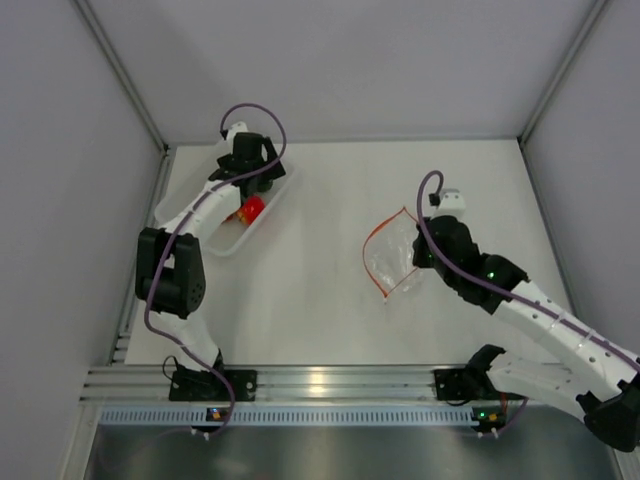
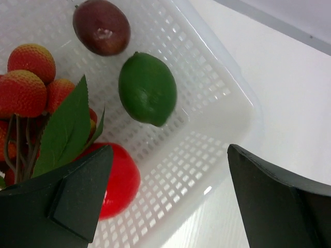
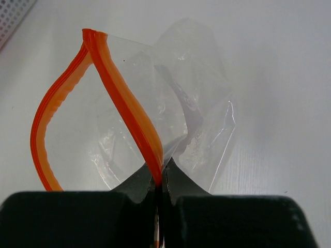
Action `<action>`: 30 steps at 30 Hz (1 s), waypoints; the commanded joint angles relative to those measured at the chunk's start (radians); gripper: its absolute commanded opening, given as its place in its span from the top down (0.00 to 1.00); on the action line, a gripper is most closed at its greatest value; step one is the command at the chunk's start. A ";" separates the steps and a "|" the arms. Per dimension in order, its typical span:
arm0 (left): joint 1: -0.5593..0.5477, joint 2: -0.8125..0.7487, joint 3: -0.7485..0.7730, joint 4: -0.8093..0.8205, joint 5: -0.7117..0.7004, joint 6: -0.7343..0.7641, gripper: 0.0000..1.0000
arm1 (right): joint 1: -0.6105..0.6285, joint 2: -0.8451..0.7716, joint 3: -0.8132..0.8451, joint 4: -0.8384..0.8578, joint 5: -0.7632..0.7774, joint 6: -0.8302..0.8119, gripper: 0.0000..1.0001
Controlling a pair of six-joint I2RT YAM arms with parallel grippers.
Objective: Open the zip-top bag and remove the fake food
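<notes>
The zip-top bag (image 1: 392,256) hangs crumpled above the table right of centre. Its orange-red strip (image 3: 129,108) gapes in a loop and nothing shows inside the bag (image 3: 199,119). My right gripper (image 3: 161,173) is shut on one side of that strip, also visible from above (image 1: 418,264). The fake food sits in a white perforated basket (image 2: 207,119): a maroon ball (image 2: 101,27), a green ball (image 2: 148,88), a red tomato (image 2: 121,178) and a cluster of red balls with leaves (image 2: 31,77). My left gripper (image 2: 170,150) hangs open just above the basket, holding nothing.
The basket (image 1: 228,247) stands at the back left near the left wall, with the left gripper (image 1: 255,190) over it and the tomato (image 1: 252,208) showing. White walls close off the table on three sides. An aluminium rail (image 1: 320,382) runs along the near edge.
</notes>
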 commanded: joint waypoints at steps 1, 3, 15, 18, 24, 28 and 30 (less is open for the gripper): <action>0.007 -0.158 -0.038 0.001 0.103 -0.017 0.02 | -0.088 0.038 0.141 -0.074 0.028 -0.124 1.00; 0.007 -0.228 -0.094 0.001 0.180 -0.032 0.02 | -0.145 0.092 0.198 -0.094 0.094 -0.196 0.98; 0.005 -0.609 -0.329 -0.143 0.341 0.036 0.02 | -0.298 0.622 0.473 -0.045 0.405 -0.496 0.96; 0.005 -0.684 -0.369 -0.210 0.285 0.079 0.02 | -0.300 0.779 0.572 -0.059 0.466 -0.546 0.94; 0.005 -0.803 -0.412 -0.325 0.308 0.101 0.02 | -0.289 1.003 0.732 -0.103 0.505 -0.474 0.91; 0.005 -0.883 -0.421 -0.393 0.306 0.133 0.02 | -0.277 1.088 0.795 -0.141 0.482 -0.433 0.78; 0.005 -0.906 -0.424 -0.428 0.303 0.162 0.02 | -0.266 1.105 0.806 -0.161 0.480 -0.414 0.66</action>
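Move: My left hand is empty and open over the bin: the green fruit lies about 10 cm beneath it, some 2 cm ahead and 2 cm left. The apple is about 4 cm back and 4 cm left of that hand. My right hand still pinches the emptied bag; the bare far table patch it goes for lies roughly 20 cm ahead, 8 cm right and 16 cm below it, or some 51 cm right of my left hand, level with it and 12 cm lower. I carry the pinched bag with my right hand about 20 cm forward and some 8 cm right, first rising a little, then sinking towards the far table while I roll the wrist about 50 degrees, left side down; only at the end do its fingers start to part around the orange zip. Meanwhile my left hand, fingers wide open, backs some 22 cm away from the green fruit, rising about 9 cm and turning a little clockwise. ##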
